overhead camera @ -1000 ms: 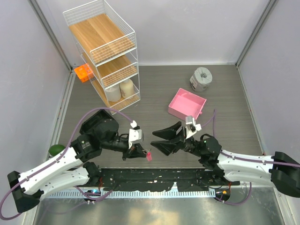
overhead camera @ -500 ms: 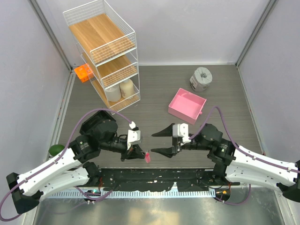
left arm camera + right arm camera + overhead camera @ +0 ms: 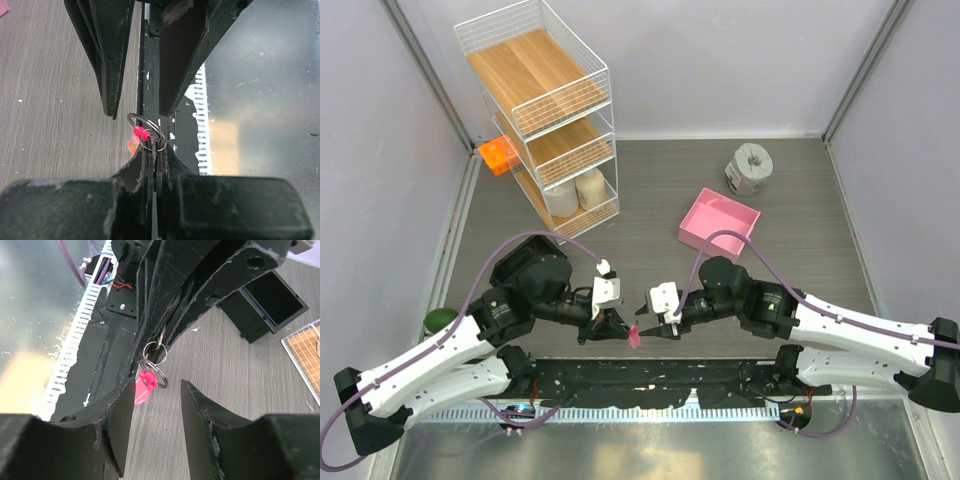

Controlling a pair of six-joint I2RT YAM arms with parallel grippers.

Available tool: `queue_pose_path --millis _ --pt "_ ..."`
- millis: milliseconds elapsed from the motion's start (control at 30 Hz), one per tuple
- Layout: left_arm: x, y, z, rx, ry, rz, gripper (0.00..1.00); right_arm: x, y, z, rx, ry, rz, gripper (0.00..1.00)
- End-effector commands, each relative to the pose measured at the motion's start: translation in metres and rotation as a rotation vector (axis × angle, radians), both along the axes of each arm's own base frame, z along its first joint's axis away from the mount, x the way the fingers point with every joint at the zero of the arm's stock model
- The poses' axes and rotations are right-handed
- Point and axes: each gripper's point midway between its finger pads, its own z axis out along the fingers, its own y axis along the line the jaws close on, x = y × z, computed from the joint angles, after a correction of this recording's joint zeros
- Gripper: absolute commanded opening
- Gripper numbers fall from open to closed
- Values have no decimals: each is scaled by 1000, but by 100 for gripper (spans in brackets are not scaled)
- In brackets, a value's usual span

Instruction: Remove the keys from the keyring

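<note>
My left gripper (image 3: 620,325) is shut near the table's front edge. A silvery bit of the keys (image 3: 161,338) shows between its pads; the rest is hidden. Two thin wire rings (image 3: 146,131) stick out of its tip (image 3: 154,150). The keyring, a pink-red tag (image 3: 636,338), hangs from them over the table. In the right wrist view the tag (image 3: 144,385) dangles just inside my right gripper (image 3: 157,385). That gripper is open, one finger on each side of the rings, touching neither. From above, the right gripper (image 3: 642,322) meets the left tip to tip.
A square pink tray (image 3: 720,222) stands behind the right arm, a grey tape roll (image 3: 750,168) beyond it. A white wire shelf rack (image 3: 545,110) fills the back left, an orange block (image 3: 498,155) beside it. A white perforated strip (image 3: 650,380) runs along the front edge.
The right gripper has swung left to the left gripper's tip and narrowed its jaws, which now straddle the rings and tag. The left arm has stayed put.
</note>
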Motion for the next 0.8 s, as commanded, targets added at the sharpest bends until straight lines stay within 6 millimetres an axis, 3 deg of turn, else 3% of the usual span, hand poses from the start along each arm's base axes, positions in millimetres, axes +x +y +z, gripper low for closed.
queue_pose_path --millis 0,233,333,500,567,767 --pt "-3 -4 21 -46 -24 -32 0 -7 6 21 45 -46 60 47" --pt "-2 -5 21 -48 -32 -35 0 -10 11 21 40 -37 76 43" --pt "-1 -6 21 -44 -28 -37 0 -11 13 21 40 -33 78 34" --pt "-2 -5 22 -47 -35 -37 0 -10 12 20 33 -30 72 10" --pt "-2 -4 22 -47 -34 -35 0 -10 11 20 31 -26 66 5" --pt "-3 -3 19 -43 -28 -34 0 -7 6 27 53 4 15 5"
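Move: The metal keyring sits almost between the right hand's open fingertips, about 1 cm back and 1 cm to the left of its hand point, at the same height. From there the pink tag hangs about 1 cm farther back and 3 cm lower; the key, held in the left fingers, is roughly 2 cm to the left of the ring and 1 cm higher. From the left hand, the ring is some 2 cm to the right and 1 cm below. Back about 1 cm and slightly to its left, the right hand eases onto the keyring with almost no wrist turn, then stays there and shuts its half-open fingers, pinching the thicker, dark ring beside the tag's clasp. The left hand stays in place and keeps its grip on the key. ##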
